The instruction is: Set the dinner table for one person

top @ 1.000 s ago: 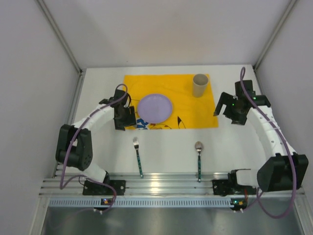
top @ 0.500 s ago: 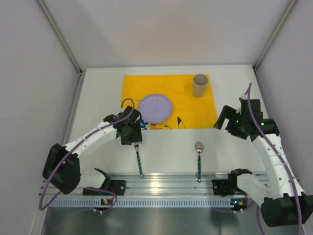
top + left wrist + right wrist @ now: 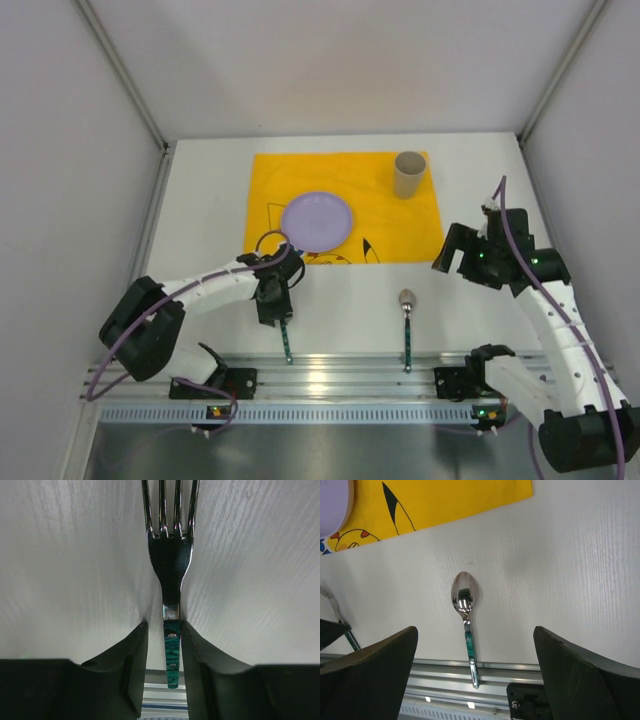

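Observation:
A fork [image 3: 286,342] [image 3: 170,560] with a green handle lies on the white dinner table [image 3: 200,200], tines pointing away. My left gripper [image 3: 274,305] [image 3: 164,625] is down over it and straddles its neck. The right finger touches the handle and a thin gap shows at the left finger. A matching spoon [image 3: 407,315] [image 3: 465,600] lies to the right, its handle end on the rail. My right gripper [image 3: 448,258] [image 3: 475,628] hangs wide open above and right of the spoon, holding nothing.
A yellow cartoon placemat [image 3: 400,225] [image 3: 445,500] lies further back with a lilac plate [image 3: 317,220] [image 3: 335,505] and a beige cup [image 3: 409,174] on it. A ribbed aluminium rail [image 3: 330,375] runs along the near edge. Grey walls enclose the sides.
My left arm swung from the placemat's left edge down onto the fork, and its jaws narrowed around the handle. The right gripper moved nearer, toward the spoon.

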Controlling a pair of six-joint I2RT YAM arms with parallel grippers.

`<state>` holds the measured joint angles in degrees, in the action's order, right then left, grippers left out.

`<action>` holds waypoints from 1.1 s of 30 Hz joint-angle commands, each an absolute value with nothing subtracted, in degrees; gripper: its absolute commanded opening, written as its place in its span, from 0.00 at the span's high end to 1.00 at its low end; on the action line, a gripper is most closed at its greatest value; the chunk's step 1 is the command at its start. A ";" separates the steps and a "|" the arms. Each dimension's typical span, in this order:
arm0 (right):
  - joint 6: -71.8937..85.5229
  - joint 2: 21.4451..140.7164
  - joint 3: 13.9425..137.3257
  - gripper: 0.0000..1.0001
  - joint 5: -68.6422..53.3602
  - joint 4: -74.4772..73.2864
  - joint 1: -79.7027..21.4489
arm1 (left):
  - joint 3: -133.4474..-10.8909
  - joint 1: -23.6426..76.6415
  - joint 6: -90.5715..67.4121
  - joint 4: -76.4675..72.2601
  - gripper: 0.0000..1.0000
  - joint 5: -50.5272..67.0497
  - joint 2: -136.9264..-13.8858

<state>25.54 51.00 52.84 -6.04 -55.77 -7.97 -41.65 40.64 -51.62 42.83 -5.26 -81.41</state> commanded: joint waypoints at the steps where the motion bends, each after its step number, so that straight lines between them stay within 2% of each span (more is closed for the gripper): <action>1: 24.70 50.10 52.47 0.00 -5.19 -56.78 -9.31 | -40.08 41.04 -53.26 36.49 0.64 -4.49 -84.46; 5: 24.61 50.80 52.56 0.00 -5.36 -56.51 -9.40 | -42.53 40.78 -51.25 39.53 0.85 -8.24 -87.88; 6: 24.61 51.15 52.65 0.00 -5.45 -56.17 -9.40 | -48.37 40.43 -48.46 45.55 1.00 -13.22 -87.98; 10: 24.79 51.59 52.47 0.00 -5.89 -56.07 -9.40 | -53.95 37.71 -42.66 51.49 1.00 -17.30 -85.00; 17: 24.87 52.91 52.47 0.00 -5.01 -55.73 -9.32 | -65.38 20.86 -24.98 49.49 1.00 -15.03 -83.75; 24: 24.43 58.95 55.37 0.00 -5.62 -54.41 -9.32 | -83.37 16.18 -13.55 40.88 1.00 -14.52 -100.53; 33: 23.99 68.73 58.36 0.00 -10.72 -54.32 -9.49 | -99.75 12.13 -10.99 38.14 1.00 -12.31 -118.55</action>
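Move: Between the left hand's part-open fingers lies the fork, its middle practically at the hand point, on the table. From that hand the plate's middle is about 26 cm ahead and 8 cm right, on the yellow placemat, whose middle is some 30 cm ahead and 16 cm right. The spoon lies about 14 cm left, 7 cm back and 16 cm below the empty right hand. Closing on the top of the fork's handle, the left fingers pinch it and carry it about 30 cm forward and 7 cm left, to the placemat's left strip beside the plate. The hand climbs to some 11 cm, then starts sinking, fingertips swinging forward about 20 degrees. The right hand, wide open, sinks about 3.5 cm and edges forward, its fingers tipping down. ##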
